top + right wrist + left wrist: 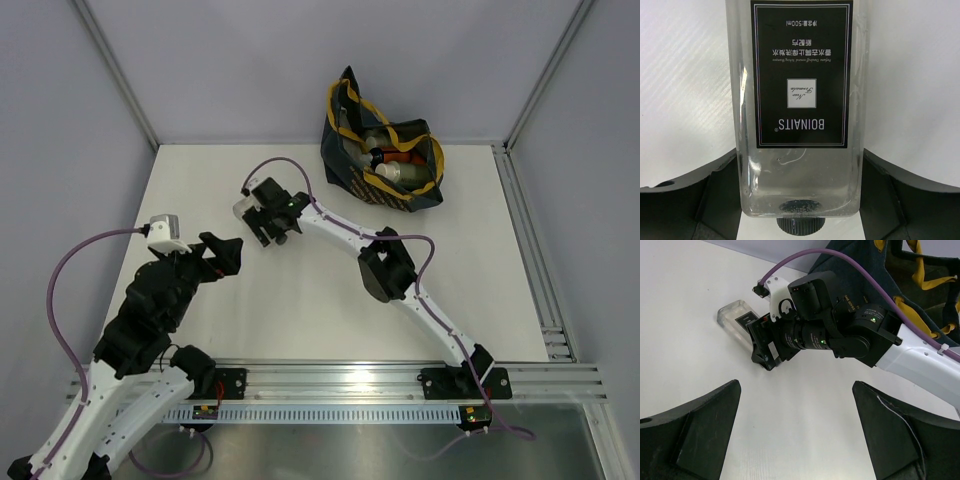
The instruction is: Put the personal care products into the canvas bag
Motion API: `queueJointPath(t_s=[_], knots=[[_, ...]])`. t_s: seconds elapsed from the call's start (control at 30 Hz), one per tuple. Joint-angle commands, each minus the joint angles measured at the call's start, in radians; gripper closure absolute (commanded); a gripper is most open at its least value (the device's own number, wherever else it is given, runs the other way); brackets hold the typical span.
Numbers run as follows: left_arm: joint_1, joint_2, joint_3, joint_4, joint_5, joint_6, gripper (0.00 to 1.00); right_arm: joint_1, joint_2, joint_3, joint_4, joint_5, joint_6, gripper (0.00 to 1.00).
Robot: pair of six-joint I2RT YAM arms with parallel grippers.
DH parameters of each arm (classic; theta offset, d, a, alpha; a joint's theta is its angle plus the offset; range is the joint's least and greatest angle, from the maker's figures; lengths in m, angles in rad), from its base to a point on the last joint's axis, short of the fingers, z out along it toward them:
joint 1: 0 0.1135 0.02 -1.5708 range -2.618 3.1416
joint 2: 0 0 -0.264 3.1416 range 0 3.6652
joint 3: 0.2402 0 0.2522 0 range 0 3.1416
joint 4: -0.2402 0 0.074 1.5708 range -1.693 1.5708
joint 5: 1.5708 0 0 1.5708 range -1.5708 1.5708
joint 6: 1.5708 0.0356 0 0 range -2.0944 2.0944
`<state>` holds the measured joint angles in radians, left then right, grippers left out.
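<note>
A clear flat bottle (800, 75) with a black label lies on the white table, its black cap toward the right wrist camera. My right gripper (800, 167) straddles it near the cap end, with a finger (715, 195) against each narrow side. In the top view the bottle (243, 207) pokes out left of that gripper (256, 216). The navy canvas bag (340, 150) with yellow handles stands at the back right, holding an orange bottle (398, 157) and pale bottles (395, 174). My left gripper (795, 435) hovers open over bare table, short of the bottle (737, 320).
The right arm's wrist (840, 330) and purple cable (805, 257) stretch between the left gripper and the bag (860, 270). An aluminium rail (530, 240) runs along the table's right edge, and grey walls close the back and sides.
</note>
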<state>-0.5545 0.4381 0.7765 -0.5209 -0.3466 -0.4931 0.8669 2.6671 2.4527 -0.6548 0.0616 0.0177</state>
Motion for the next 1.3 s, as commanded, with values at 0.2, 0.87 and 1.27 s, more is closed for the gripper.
queueJointPath(t_s=[0.2,0.87,1.27], knots=[[0.002,-0.018,-0.046,0.097,0.001,-0.067,0.01,-0.103,-0.314,-0.478,-0.003,-0.659,0.014,1.0],[0.002,-0.041,-0.144,0.2,0.038,-0.229,0.01,-0.272,-0.681,-0.839,0.727,-1.333,0.746,1.0],[0.002,-0.03,-0.115,0.265,0.04,-0.187,0.01,-0.338,-0.789,-0.89,1.066,-1.353,1.085,1.0]])
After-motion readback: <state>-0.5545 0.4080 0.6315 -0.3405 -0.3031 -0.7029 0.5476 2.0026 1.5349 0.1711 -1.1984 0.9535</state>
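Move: Between the right hand's fingers is the clear shampoo bottle, its middle about 5 cm ahead and 4 cm left, level with them. Its destination, the canvas bag, stands some 28 cm to this hand's right, 16 cm ahead and 10 cm up; in its mouth the green bottle lies about 4 cm right and 3 cm nearer than its middle. From the left hand the bag is roughly 33 cm ahead, 35 cm right and 14 cm lower. Keeping the shampoo bottle pinched near its cap end, the right hand first sweeps low back towards the base, about 14 cm, and somewhat right, then climbs steeply to end some 22 cm higher, while its slanting fingers swing round to point left, nearly level. The open left hand drifts about 2 cm right and rolls its left side down. ##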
